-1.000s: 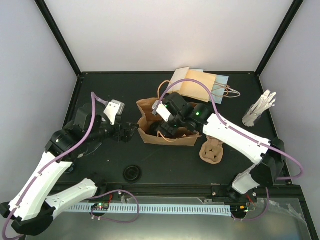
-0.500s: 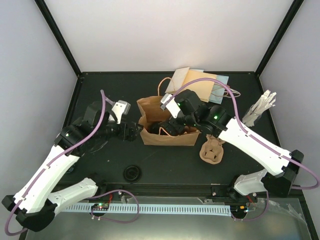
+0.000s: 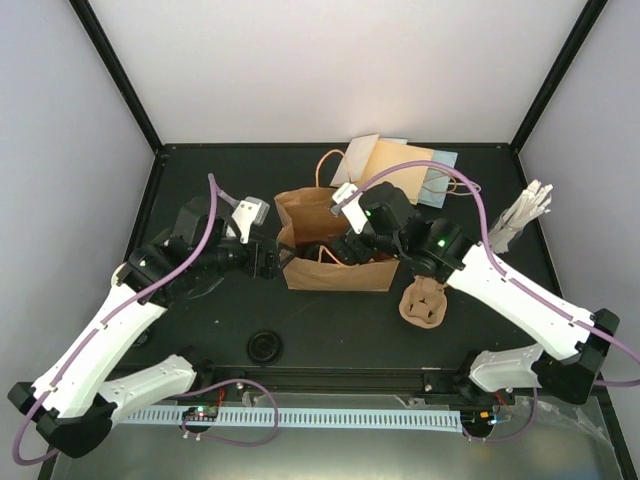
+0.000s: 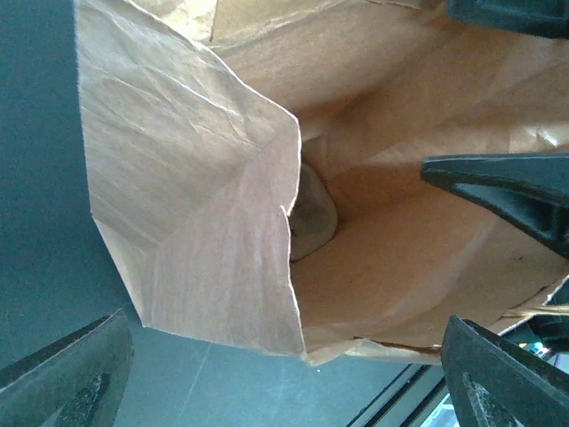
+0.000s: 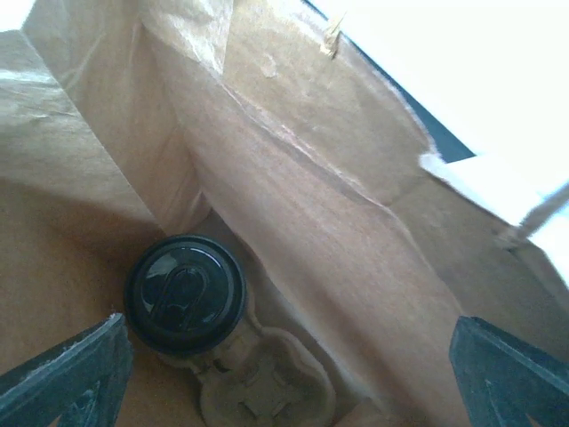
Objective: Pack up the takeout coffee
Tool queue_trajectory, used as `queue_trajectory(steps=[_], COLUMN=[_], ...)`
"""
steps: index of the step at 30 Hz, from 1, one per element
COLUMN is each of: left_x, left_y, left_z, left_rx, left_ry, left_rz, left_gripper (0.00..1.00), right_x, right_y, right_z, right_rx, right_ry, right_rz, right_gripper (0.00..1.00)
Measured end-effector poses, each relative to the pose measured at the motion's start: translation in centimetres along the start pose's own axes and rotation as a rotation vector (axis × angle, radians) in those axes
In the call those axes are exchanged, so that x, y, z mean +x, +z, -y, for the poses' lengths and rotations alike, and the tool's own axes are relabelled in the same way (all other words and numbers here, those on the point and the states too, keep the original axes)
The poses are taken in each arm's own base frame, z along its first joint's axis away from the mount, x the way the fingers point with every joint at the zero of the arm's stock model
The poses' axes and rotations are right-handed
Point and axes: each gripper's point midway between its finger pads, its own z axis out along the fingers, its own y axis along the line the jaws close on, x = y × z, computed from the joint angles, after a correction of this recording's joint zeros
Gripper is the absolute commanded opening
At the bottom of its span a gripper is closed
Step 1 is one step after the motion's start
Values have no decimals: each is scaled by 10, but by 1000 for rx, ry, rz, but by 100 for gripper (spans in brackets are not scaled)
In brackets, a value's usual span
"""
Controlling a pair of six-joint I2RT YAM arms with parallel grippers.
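Observation:
A brown paper bag (image 3: 312, 212) stands mid-table with its mouth open. Deep inside it, in the right wrist view, a takeout coffee (image 5: 185, 294) shows only its black lid, and it sits in one pocket of a pulp carrier (image 5: 262, 391). My right gripper (image 5: 289, 360) hangs open in the bag's mouth above the cup, and it appears in the top view over the bag's front edge (image 3: 332, 252). My left gripper (image 4: 289, 360) is open at the bag's left side (image 3: 276, 262), and the bag's folded side wall (image 4: 222, 222) lies between its fingers.
A second pulp carrier (image 3: 422, 303) lies on the table right of the bag. A loose black lid (image 3: 264, 346) sits near the front edge. Flat spare bags (image 3: 400, 168) are stacked at the back. A holder of white sticks (image 3: 520, 220) stands at the far right.
The left gripper has moved right up to the bag's left side. The right arm has shifted right and up, and the bag stands more upright.

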Motion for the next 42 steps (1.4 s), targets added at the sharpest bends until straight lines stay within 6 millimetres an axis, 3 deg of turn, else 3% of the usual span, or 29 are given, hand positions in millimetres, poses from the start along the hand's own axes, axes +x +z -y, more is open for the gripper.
queue_trajectory(steps=[5,14,23,30,37,42], left_x=[-4,-56,-82,-101,-92,-83], left_y=[10,3,13,39,73,79], left_z=[-4,-3,-15,-28,-57,-65], left_rx=[-27,-116,-233,-316,-405,-425], left_ry=[-27,-21,-1,9,-16,-27], left_rz=[-26,40,29,-31,-143,-190], left_gripper=[95,91,93,91,78,60], right_x=[-11,-30,-33,-21,3,21], right_y=[-21,-58,-80,-83,-69,-41], right_z=[11,35,61,82,119,109], right_rx=[38,137,268,326,383,319], right_ry=[12,52,95,187,405,482], right_rz=[68,194,236,156,-9,-131], right_gripper=[100,100,100,100,98,97])
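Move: The left hand is open beside the bag's left rim, whose middle is about 8 cm ahead, 1 cm to its right and 3 cm lower; a black lid lies some 4 cm back, 6 cm left and 28 cm below that hand. The right hand is inside the bag's mouth, with the right rim roughly 11 cm to its right and 4 cm ahead, near its height. From the right hand, the spare cup carrier lies 22 cm right, 5 cm ahead and 27 cm down. Lift the open right gripper about 9 cm out of the bag while carrying it right, then swing it forward and down over the right rim, turning some 30 degrees clockwise. Meanwhile bring the left gripper about 13 cm forward along the bag's left side, rising then dipping, left side rolling up, and start closing it around the left rim. ##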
